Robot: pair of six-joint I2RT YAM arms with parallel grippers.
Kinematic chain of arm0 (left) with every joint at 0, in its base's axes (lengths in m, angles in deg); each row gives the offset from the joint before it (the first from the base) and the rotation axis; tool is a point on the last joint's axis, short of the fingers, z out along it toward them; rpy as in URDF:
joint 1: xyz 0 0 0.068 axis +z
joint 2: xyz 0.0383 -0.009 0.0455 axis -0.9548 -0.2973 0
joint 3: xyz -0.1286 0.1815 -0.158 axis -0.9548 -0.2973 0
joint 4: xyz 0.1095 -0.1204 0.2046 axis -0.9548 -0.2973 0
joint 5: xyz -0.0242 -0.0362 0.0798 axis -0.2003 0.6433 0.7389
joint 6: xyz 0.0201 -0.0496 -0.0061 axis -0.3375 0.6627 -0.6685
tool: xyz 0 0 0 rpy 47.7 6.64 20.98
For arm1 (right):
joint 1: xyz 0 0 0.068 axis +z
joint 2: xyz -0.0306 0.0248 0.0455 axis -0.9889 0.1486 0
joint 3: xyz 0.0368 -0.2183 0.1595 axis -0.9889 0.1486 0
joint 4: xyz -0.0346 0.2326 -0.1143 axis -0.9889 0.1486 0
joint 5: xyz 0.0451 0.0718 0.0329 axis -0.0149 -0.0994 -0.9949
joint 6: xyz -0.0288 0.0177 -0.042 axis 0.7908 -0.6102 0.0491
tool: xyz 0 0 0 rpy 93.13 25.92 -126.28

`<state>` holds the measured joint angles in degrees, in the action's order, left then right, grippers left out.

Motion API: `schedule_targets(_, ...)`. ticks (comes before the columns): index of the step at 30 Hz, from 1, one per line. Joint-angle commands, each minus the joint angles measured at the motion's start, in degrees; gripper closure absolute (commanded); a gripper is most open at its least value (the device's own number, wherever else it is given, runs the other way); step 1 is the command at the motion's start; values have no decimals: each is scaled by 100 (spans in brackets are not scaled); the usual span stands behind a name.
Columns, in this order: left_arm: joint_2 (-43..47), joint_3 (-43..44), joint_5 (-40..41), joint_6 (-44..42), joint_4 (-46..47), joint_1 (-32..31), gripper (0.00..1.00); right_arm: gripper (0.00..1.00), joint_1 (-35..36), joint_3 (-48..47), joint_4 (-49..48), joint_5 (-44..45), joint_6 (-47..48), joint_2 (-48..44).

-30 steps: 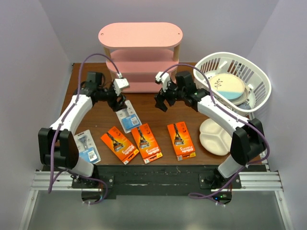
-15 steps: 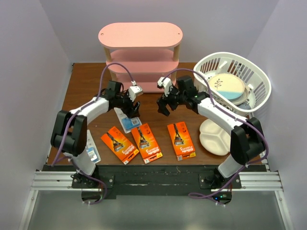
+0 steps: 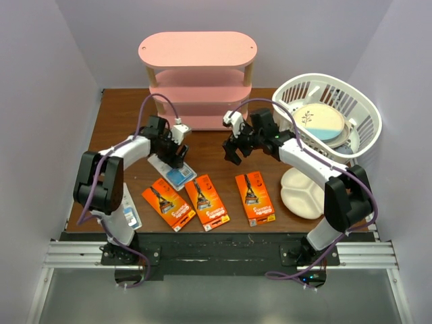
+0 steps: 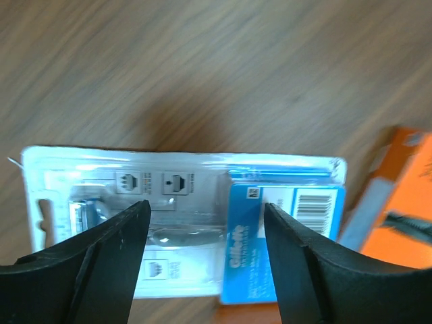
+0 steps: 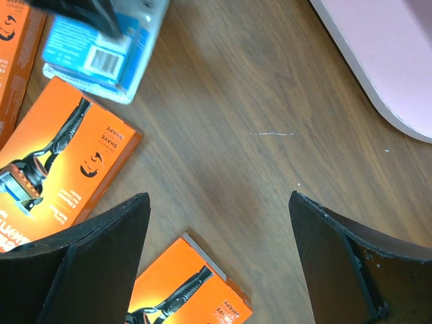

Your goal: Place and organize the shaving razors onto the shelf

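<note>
The shaving razors lie flat on the brown table. Three orange packs (image 3: 168,204) (image 3: 206,201) (image 3: 255,198) form a row near the front. A white-and-blue blister pack (image 3: 173,173) (image 4: 182,223) lies behind them, and my left gripper (image 3: 177,152) (image 4: 206,216) hangs open just above it, a finger on either side of its middle. A second blister pack (image 3: 129,213) is half hidden by the left arm. My right gripper (image 3: 233,147) (image 5: 219,202) is open over bare table, with nothing between its fingers. The pink shelf (image 3: 197,51) stands at the back, its boards bare.
A white slatted basket (image 3: 360,111) holding plates stands at the back right. A white divided plate (image 3: 302,194) lies in front of it, right of the orange packs. The shelf's bottom board edge (image 5: 385,61) is just beyond the right gripper.
My left arm has swung inward and its gripper has come down over the blister pack, which now lies slightly more turned. The right gripper has drifted a little to the right.
</note>
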<state>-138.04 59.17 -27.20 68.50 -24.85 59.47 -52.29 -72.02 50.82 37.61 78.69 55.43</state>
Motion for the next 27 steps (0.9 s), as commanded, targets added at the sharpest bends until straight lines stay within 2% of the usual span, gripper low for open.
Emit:
schedule_targets(1,294,-205,1025,-386,-869,636,27,12,-34,9,-85,-110,106,-49)
schedule_targets(4,496,-214,1104,-588,-1142,936,27,12,-25,0,-103,-101,150,21)
schedule_targets(8,892,-574,1656,-1019,-985,1077,27,12,-25,-44,-138,-66,255,136)
schedule_targets(12,1164,-715,1773,-1003,-897,1323,27,12,-25,-79,-76,-118,335,180)
schedule_targets(13,1313,-602,1598,-715,-905,1654,28,12,-25,-79,-24,-188,395,188)
schedule_targets(15,1568,-400,589,-180,-879,1911,28,12,53,8,55,-329,614,215)
schedule_targets(16,1874,-390,290,-72,-748,1921,28,12,106,17,117,-365,720,241)
schedule_targets(17,2025,-398,-409,-44,-686,1912,27,11,168,0,213,-426,808,285)
schedule_targets(19,2410,-538,-1281,157,-354,1860,27,11,308,-157,477,-610,923,503)
schedule_targets(21,2544,-758,-1444,385,-124,1624,26,11,423,-455,801,-838,906,723)
schedule_targets(25,2527,-987,-1444,763,8,1184,27,13,756,-711,891,-683,783,1198)
schedule_targets(27,2536,-1118,-1409,1148,87,1095,27,13,915,-825,786,-463,286,1339)
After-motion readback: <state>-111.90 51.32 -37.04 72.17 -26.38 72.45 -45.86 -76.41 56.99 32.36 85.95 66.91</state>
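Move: The middle of the blue razor pack nearest the shelf lies just beneath the left hand's open fingers, about 2 cm to their left, 2 cm back and 3 cm down. From that hand the left orange razor box is about 13 cm back and 4 cm left, the middle box 13 cm back and 9 cm right. The right hand has the middle box some 14 cm back, 8 cm left and 12 cm below, the right box 13 cm back and 8 cm right, and the blue pack 20 cm left and 4 cm back. The blue razor pack is swept leftward by the left hand's open fingertips, which travel low and level about 14 cm left and slightly back, then lift away some 11 cm while swinging back right. Later the right hand, still open, goes down, left and back, about 9 cm in all, towards the middle orange box, turning some 15 degrees counter-clockwise. ##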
